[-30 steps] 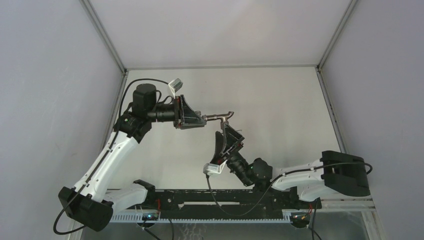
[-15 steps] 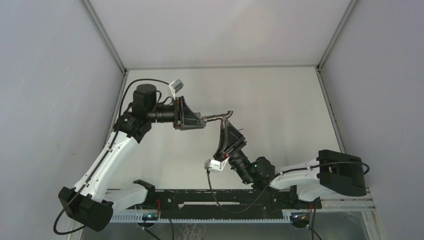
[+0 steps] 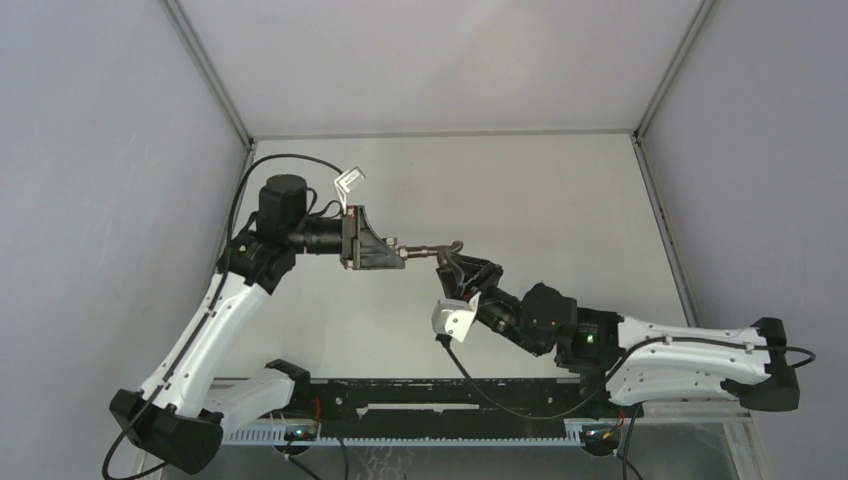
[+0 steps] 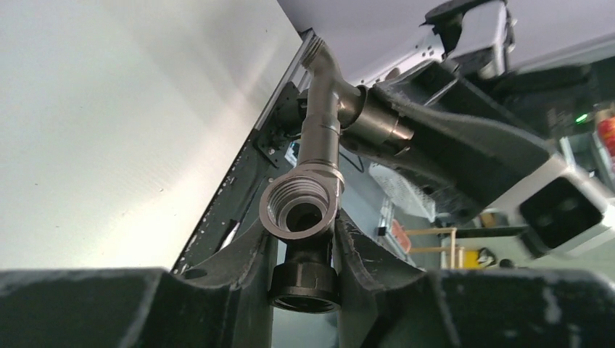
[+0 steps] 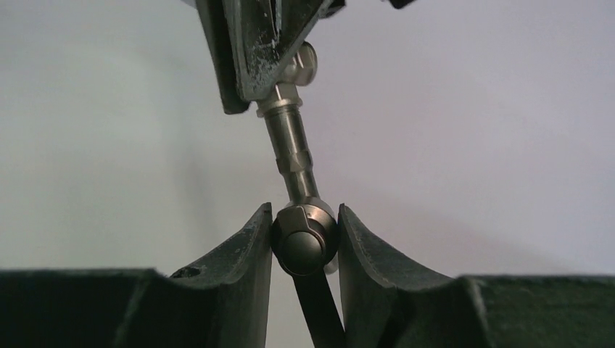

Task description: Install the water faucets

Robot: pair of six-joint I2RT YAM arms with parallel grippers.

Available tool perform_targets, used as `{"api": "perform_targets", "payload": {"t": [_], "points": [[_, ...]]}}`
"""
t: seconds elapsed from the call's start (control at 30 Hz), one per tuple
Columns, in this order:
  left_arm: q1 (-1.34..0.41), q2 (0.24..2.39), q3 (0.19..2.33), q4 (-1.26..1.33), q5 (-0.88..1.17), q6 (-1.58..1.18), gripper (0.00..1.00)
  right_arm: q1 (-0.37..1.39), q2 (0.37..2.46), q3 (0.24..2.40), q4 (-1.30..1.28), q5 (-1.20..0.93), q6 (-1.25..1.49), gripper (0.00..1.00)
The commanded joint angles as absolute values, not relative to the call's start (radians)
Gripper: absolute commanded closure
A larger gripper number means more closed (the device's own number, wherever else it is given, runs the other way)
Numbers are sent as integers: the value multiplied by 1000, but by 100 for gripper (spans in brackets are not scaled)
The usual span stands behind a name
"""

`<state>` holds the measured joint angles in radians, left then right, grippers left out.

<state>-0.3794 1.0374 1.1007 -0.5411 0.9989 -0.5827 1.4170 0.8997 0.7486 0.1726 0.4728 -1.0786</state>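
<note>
The water faucets hang in the air between both grippers as one slim grey-brown tap (image 3: pixel 428 249). My left gripper (image 3: pixel 395 252) is shut on the stubby fitting (image 4: pixel 301 210), whose threaded mouth faces the left wrist camera (image 4: pixel 301 226). The stem (image 4: pixel 321 116) runs from the fitting to the valve head (image 4: pixel 377 123). My right gripper (image 3: pixel 452 262) is shut on that round valve head (image 5: pixel 304 238) (image 5: pixel 304 219). The thin lever handle (image 5: pixel 319 312) hangs down between the right fingers. The stem (image 5: pixel 290 145) runs up to the left fingers (image 5: pixel 250 43). How deep the joint is threaded cannot be told.
The white table (image 3: pixel 560 210) is walled by grey panels on the left, back and right. A black rail (image 3: pixel 430 395) with both arm bases runs along the near edge. The right arm (image 3: pixel 680 350) stretches low across the near right side.
The right arm has shifted and its wrist has turned, and the gripper has closed on the tap. The left gripper and tap have sunk slightly.
</note>
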Motion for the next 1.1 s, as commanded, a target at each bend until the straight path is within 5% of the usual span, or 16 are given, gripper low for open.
{"api": "perform_targets", "payload": {"t": [0.0,0.27,0.57,0.77,1.07], "points": [[-381,1006,1096,-560,952,-373,100,1418,889,951,-276,130,-722,98],[-398,910,1036,-518,933,-264,100,1098,914,1087,-403,-482,-373,100],[-409,725,909,-345,916,-151,100,734,1066,1106,-93,-1159,333,100],[-416,675,879,-329,913,-60,100,714,1201,1106,129,-1319,726,100],[-419,612,844,-257,940,-8,100,628,1315,1075,241,-1278,1095,100]]}}
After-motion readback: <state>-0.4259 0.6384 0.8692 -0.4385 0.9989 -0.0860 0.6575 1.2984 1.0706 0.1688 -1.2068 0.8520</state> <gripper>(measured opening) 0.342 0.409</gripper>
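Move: The left hand already grips the tee, and the faucet body already joined to the tee's right side lies about 8 cm to this hand's right, about 1 cm back and roughly level with it. The right hand already pinches the faucet's valve cap from behind; the tee sits about 8 cm to its left and 2 cm ahead, roughly level, and the spout's end about 2 cm to its right and 2 cm ahead. Keeping its pinch on the valve cap, the right hand rolls about the pipe's left-right line by some 115 degrees, clockwise as seen from the right end, so that its fingers, first pointing forward and left, come to point down, back and left, while the hand itself shifts only 2 to 3 cm back and then as much left. The left hand keeps its hold on the tee, carries it about 6 cm back and a little left, and counter-turns it some 40 degrees the other way about the same line, to screw faucet and tee together. ##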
